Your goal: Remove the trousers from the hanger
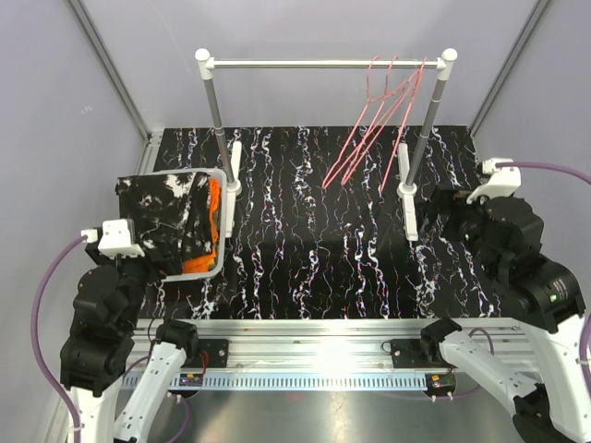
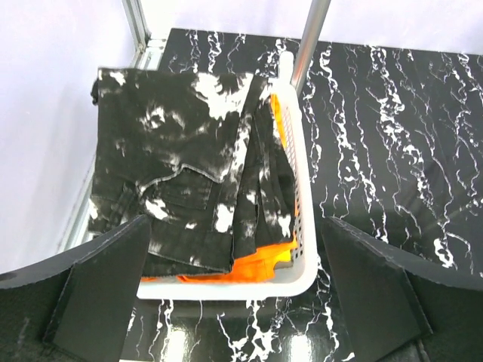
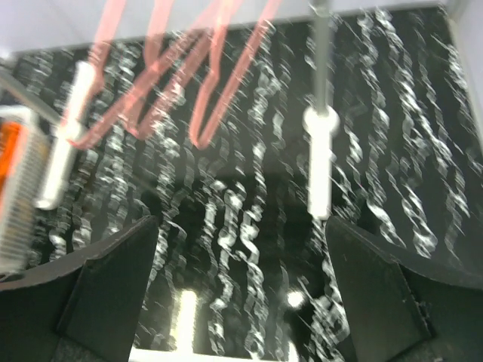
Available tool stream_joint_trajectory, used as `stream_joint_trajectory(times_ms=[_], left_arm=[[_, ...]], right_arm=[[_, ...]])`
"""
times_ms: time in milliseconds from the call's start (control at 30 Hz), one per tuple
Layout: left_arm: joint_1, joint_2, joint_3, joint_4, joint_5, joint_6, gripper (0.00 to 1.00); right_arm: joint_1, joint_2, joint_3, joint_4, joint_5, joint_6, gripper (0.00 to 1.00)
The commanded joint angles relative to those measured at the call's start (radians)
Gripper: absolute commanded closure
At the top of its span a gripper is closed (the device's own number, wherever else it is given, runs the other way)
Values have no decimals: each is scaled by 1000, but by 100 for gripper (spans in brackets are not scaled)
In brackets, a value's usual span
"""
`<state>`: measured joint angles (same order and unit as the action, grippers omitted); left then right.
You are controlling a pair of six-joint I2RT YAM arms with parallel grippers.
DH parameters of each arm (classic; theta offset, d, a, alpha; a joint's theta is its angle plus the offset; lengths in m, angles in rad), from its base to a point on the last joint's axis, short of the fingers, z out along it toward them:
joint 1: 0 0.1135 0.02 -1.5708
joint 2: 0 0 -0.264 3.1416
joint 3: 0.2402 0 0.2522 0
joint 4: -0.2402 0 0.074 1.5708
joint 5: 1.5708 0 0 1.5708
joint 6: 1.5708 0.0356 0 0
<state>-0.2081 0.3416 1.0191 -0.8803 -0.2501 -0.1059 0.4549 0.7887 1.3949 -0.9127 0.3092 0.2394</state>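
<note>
Black trousers with white splashes point(image 1: 166, 214) point(image 2: 173, 166) lie folded on top of a white basket point(image 1: 224, 177) point(image 2: 303, 249) at the table's left. Bright orange trousers point(image 1: 213, 221) point(image 2: 264, 260) show beneath them along the basket's right and near sides. Several pink hangers point(image 1: 374, 120) point(image 3: 204, 68) hang bare on the right half of the rail. My left gripper point(image 1: 164, 251) point(image 2: 234, 294) is open over the basket's near edge, holding nothing. My right gripper point(image 1: 452, 205) point(image 3: 241, 294) is open and empty above the dark marbled table, near the rack's right post.
The clothes rack's rail point(image 1: 323, 64) spans the back on two grey posts with white feet point(image 1: 408, 208) point(image 3: 321, 162). The left post point(image 2: 309, 38) stands just to the right of the basket. Grey walls close in the sides; an aluminium rail point(image 1: 314, 332) runs along the near edge.
</note>
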Motion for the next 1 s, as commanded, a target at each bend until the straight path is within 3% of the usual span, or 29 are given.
stream_joint_trajectory(times_ms=[0,300,967], left_arm=[[-4,-64,-43,84,-17,-6,1],[-4,-87,-116,96,8,-37,1],[-4,-92,-116,96,-31,-45,1]], right_arm=[[-5,-54,-54,-147,108,-9,1],[-5,-163,-180,-91,154,-29,1],[-5,-170,-215,-43,154,-57,1]])
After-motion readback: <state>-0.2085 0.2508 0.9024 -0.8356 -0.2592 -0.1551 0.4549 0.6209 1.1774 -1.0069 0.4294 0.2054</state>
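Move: The empty hangers hang on the rail about 24 cm ahead of the right hand and 13 cm to its left, nearly at its height; the rack's right foot stands some 22 cm ahead, 4 cm to its right and 36 cm below. The black trousers lie about 20 cm ahead of the left hand, 2 cm to its left and 25 cm down, in the white basket centred some 2 cm to their right. Both open hands sink: the right about 7 cm, also right and back from the hangers; left 2 cm. ##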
